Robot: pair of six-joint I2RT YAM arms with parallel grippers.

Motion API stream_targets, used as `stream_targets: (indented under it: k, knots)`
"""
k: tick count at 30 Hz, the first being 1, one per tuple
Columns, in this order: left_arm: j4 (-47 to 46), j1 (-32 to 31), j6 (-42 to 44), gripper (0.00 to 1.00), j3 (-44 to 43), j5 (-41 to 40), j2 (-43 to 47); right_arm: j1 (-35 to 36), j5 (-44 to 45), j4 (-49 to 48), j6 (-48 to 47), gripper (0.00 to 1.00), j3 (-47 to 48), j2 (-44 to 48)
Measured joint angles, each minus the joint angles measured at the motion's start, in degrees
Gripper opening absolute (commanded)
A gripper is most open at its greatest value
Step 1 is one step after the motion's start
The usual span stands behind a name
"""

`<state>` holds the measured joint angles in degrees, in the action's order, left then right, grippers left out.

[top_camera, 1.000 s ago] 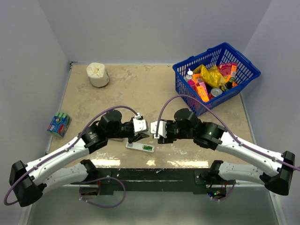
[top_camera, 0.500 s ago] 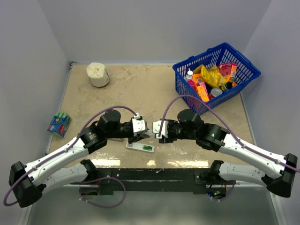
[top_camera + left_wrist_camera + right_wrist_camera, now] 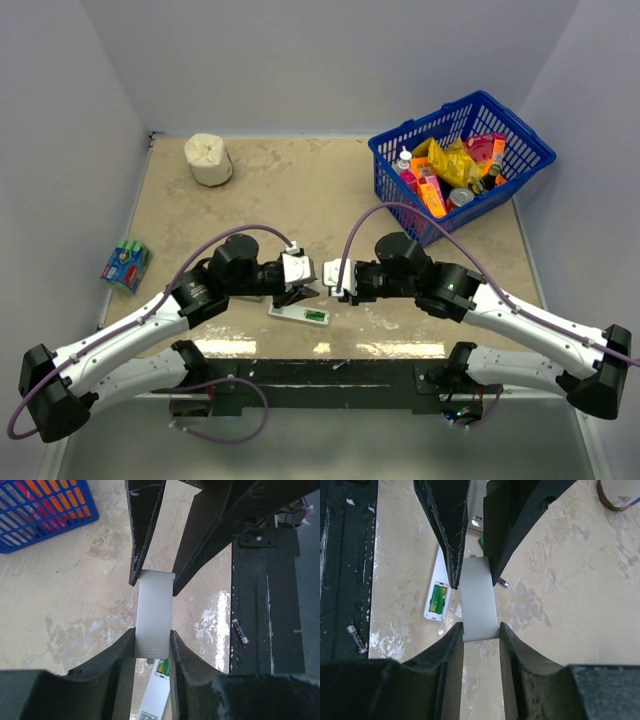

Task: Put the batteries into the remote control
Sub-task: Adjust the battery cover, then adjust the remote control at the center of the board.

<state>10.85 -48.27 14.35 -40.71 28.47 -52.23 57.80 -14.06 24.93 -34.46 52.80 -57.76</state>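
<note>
The white remote control (image 3: 296, 313) lies face down near the table's front edge, with two green batteries (image 3: 439, 596) in its uncovered compartment. Just above it, its white back cover (image 3: 155, 620) hangs level between both grippers. My left gripper (image 3: 152, 636) is shut on one end. My right gripper (image 3: 481, 629) is shut on the other end of the cover (image 3: 479, 605), with both fingers against its edges. In the top view the two grippers (image 3: 308, 288) (image 3: 327, 289) meet tip to tip. A loose dark battery (image 3: 240, 631) lies on the black base rail. Another small cell (image 3: 502, 583) lies on the table.
A blue basket (image 3: 460, 160) of packaged goods stands at the back right. A paper roll (image 3: 208, 158) sits at the back left. A shrink-wrapped pack of green cells (image 3: 125, 262) lies on the table at its left edge. The black base rail (image 3: 265, 605) runs along the near edge.
The right gripper's jaws have closed onto the free end of the back cover. The left gripper has kept its hold and barely moved.
</note>
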Motion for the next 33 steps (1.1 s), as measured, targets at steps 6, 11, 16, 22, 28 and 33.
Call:
stream_targets:
  k: [6, 11, 16, 22, 28, 33]
  knots:
    - [0.7, 0.0, -1.4, 0.60, 0.0, -1.3, 0.0, 0.0, -0.4, 0.2, 1.0, 0.09, 0.0, -1.1]
    - [-0.9, 1.2, -3.9, 0.92, 0.6, -5.3, 0.7, 0.0, -0.6, -0.2, 4.9, 0.07, -0.7, -3.1]
    - [-3.0, 3.8, -8.9, 1.00, 3.1, -10.5, 3.4, 0.0, -0.7, -2.9, 11.6, 0.06, -4.6, -5.7]
    - [-3.7, 7.8, -20.1, 0.99, 4.4, -18.7, 5.1, 0.0, -0.4, -8.6, 19.0, 0.05, -11.0, -8.5]
    - [-2.8, 8.5, -32.0, 0.96, 5.6, -26.2, 3.0, 0.0, 0.7, -10.9, 23.3, 0.05, -11.8, -12.8]
    - [-0.3, 8.5, -36.9, 0.96, 6.8, -29.3, 1.1, 0.0, 2.1, -11.7, 25.6, 0.05, -11.8, -15.1]
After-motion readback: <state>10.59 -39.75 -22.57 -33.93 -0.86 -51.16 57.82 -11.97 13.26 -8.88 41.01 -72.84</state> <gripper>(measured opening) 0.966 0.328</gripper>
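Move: The battery cover is pinched between both grippers, its right end in the right fingers. The remote's open battery compartment lies some 5 cm left of the right hand, 1 cm back and about 19 cm below; from the left hand it is almost straight down, some 17 cm, 1 cm left and 1 cm back. Loose on the table, the black battery lies about 11 cm farther out than the compartment and 5 cm left of it, and the nearest green battery 9 cm farther out and 12 cm left of it. Keep the right gripper shut on the battery cover and lower it about 14 cm towards the remote, slowing near the end and tipping the wrist some 30 degrees to bring the cover's free end over the compartment. Open the left gripper wide to let go of the cover, draw it forward and left about 10 cm, swing it counter-clockwise, then sink some 5 cm. ##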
